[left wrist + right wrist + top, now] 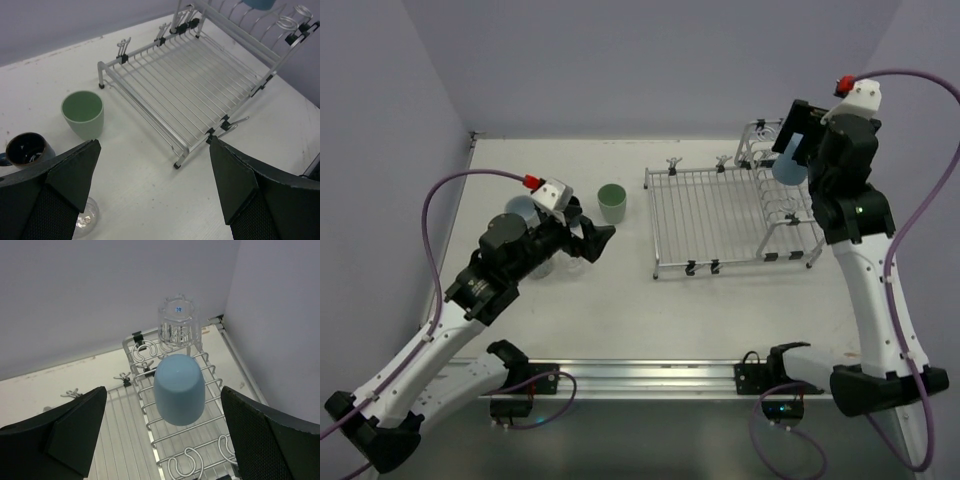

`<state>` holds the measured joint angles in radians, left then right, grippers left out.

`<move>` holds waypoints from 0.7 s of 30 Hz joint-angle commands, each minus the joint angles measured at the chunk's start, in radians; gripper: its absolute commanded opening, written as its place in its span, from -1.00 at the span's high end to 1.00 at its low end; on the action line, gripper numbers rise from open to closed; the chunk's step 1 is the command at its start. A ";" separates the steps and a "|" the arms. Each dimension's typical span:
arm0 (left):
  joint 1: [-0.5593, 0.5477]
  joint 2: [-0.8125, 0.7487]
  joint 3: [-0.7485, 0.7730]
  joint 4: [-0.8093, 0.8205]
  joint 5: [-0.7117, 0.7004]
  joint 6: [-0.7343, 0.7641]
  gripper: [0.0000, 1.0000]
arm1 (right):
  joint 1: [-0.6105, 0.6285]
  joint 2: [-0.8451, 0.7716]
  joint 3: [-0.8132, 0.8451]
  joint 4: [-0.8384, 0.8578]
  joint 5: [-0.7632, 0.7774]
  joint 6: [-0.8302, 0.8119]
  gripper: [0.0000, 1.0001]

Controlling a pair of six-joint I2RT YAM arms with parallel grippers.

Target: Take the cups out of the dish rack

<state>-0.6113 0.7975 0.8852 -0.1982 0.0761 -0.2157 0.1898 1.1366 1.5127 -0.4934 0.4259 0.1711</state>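
Observation:
The silver dish rack [705,215] stands at the back right of the table. A light blue tumbler [179,389] sits upside down on its raised slotted part, and a clear glass [177,322] stands upside down just behind it. My right gripper [164,390] hovers above the tumbler, open, with a finger wide on each side and not touching it. My left gripper [155,150] is open over bare table, left of the rack [190,95]. Near it stand a pale green tumbler [83,114], a dark blue mug [27,150] and a clear glass [86,220], the glass partly under the left finger.
The flat grid part of the rack [120,440] holds nothing. Walls close the back and both sides of the table [620,300]. A cup [520,208] shows partly behind the left arm in the top view.

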 commanded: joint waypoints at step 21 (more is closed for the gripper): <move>-0.005 0.042 -0.015 0.062 0.070 0.016 -1.00 | -0.145 0.311 0.126 -0.097 -0.131 0.021 -0.97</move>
<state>-0.6113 0.8375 0.8597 -0.1864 0.1352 -0.2157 0.0525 1.4391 1.6341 -0.5957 0.3206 0.1791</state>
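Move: The light-blue cup on the rack's raised tier lies about 11 cm ahead of the right hand, some 4 cm to its right and 12 cm below it. The clear glass stands roughly 9 cm farther out than the blue cup and 2 cm to its right, at much the same height. The empty lower rack has its middle some 6 cm ahead of the right hand, 12 cm to its left and 37 cm down. From the left hand the blue cup is about 21 cm ahead, 42 cm to the right and 2 cm lower. Closing in on the upturned blue cup from above and behind, the right hand travels about 8 cm down and 7 cm forward, forward first and then mostly down, edging slightly right. The wrist tips down about 15 degrees while the fingers stay wide open on either side of the line to the cup, with no touch seen. ##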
